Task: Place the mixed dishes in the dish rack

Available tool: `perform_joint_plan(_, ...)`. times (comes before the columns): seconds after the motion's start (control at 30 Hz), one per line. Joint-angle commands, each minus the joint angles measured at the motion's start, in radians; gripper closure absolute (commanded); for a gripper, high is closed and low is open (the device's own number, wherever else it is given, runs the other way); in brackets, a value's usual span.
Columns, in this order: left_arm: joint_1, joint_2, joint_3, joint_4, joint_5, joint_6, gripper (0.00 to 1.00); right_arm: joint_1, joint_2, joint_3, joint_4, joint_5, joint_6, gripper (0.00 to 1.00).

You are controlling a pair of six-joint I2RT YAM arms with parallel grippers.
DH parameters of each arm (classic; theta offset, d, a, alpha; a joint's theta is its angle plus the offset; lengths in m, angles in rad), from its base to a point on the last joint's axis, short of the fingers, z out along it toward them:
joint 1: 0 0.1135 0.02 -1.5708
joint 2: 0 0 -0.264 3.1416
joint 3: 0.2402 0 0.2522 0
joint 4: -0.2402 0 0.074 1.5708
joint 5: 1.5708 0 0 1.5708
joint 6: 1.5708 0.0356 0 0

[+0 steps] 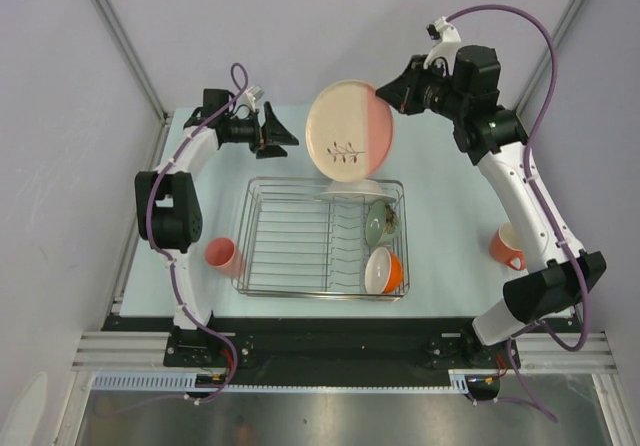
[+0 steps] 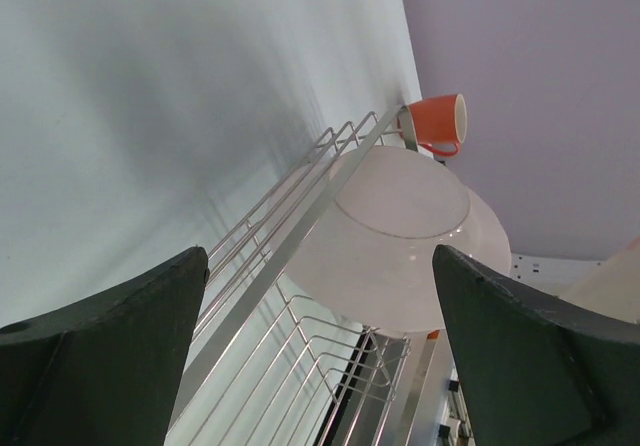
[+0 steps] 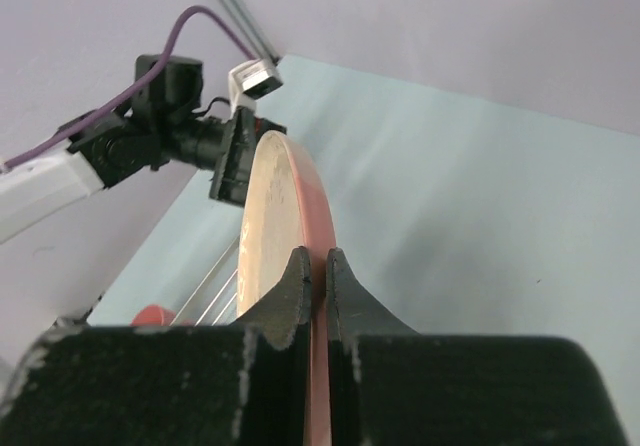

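My right gripper [image 1: 388, 97] is shut on the pink rim of a large cream-and-pink plate [image 1: 349, 131] with a leaf motif, held upright above the far edge of the dish rack [image 1: 262, 266]. In the right wrist view both fingers of that gripper [image 3: 316, 266] pinch the plate [image 3: 268, 216] edge-on. My left gripper [image 1: 284, 138] stands open just left of the plate, empty. A white plate [image 1: 356, 188] leans at the rack's far side, seen large as a pale plate [image 2: 400, 236] beyond the open left gripper [image 2: 320, 366]. A pale green bowl [image 1: 380, 224] and an orange bowl [image 1: 384, 269] sit in the rack's right end.
A coral-pink cup [image 1: 224, 256] stands on the table left of the rack. An orange mug [image 1: 507, 246] stands to the right, beside the right arm, and shows as an orange mug [image 2: 440, 124] past the rack wires [image 2: 300, 346]. Grey walls enclose the table.
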Motion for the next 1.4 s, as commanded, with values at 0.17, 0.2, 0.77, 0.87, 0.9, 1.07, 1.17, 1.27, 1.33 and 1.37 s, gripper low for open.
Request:
perform_joint_plan(0.17, 0.002, -0.049, 0.003, -0.096, -0.044, 0.111, 0.00, 0.127, -0.148, 0.033, -0.124, 0.065, -0.102, 1.00)
perform_joint_plan(0.2, 0.002, -0.050, 0.009, -0.097, -0.044, 0.111, 0.00, 0.136, -0.152, 0.018, -0.128, 0.067, -0.102, 1.00)
perform_joint_plan(0.77, 0.014, -0.066, 0.020, -0.130, -0.058, 0.139, 0.00, 0.273, -0.201, -0.165, -0.233, 0.137, -0.262, 1.00)
perform_joint_plan(0.87, 0.014, -0.063, 0.022, -0.133, -0.059, 0.139, 0.01, 0.316, -0.207, -0.165, -0.254, 0.169, -0.292, 1.00)
perform_joint_plan(0.9, 0.016, -0.063, 0.020, -0.133, -0.059, 0.139, 0.00, 0.352, -0.214, -0.169, -0.256, 0.186, -0.301, 1.00)
perform_joint_plan(1.07, 0.015, -0.069, 0.016, -0.128, -0.059, 0.134, 0.00, 0.388, -0.206, -0.182, -0.286, 0.246, -0.348, 1.00)
perform_joint_plan(1.17, 0.010, -0.084, 0.000, -0.120, -0.047, 0.122, 0.00, 0.390, -0.217, -0.229, -0.266, 0.272, -0.348, 1.00)
perform_joint_plan(1.27, 0.002, -0.115, -0.017, -0.128, -0.032, 0.128, 0.00, 0.388, -0.221, -0.267, -0.259, 0.307, -0.351, 1.00)
perform_joint_plan(1.33, 0.001, -0.141, -0.026, -0.154, -0.024, 0.143, 0.00, 0.388, -0.223, -0.280, -0.271, 0.337, -0.348, 1.00)
perform_joint_plan(1.37, -0.001, -0.150, -0.026, -0.166, -0.016, 0.152, 0.00, 0.386, -0.221, -0.284, -0.277, 0.343, -0.345, 1.00)
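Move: The right hand grips the pink-rimmed plate, high up; the middle of the rack, where this plate goes, lies some 8 cm back, 13 cm to the left and 30 cm below. In the rack, the white bowl stands about level ahead and 4 cm left, the green bowl roughly 7 cm back and 2 cm right, both about 30 cm below. From the left hand the same rack spot lies about 14 cm back, 9 cm right and 8 cm below. Back and to the left at one height first, then down about 8 cm, the right hand carries the plate over the rack. It rolls some 25 degrees, left side dropping, with a smaller counter-clockwise turn. The shut fingers never open, yet the plate leaves them; the empty hand drifts on back and left, then dips, ending about 13 cm back from its start. ##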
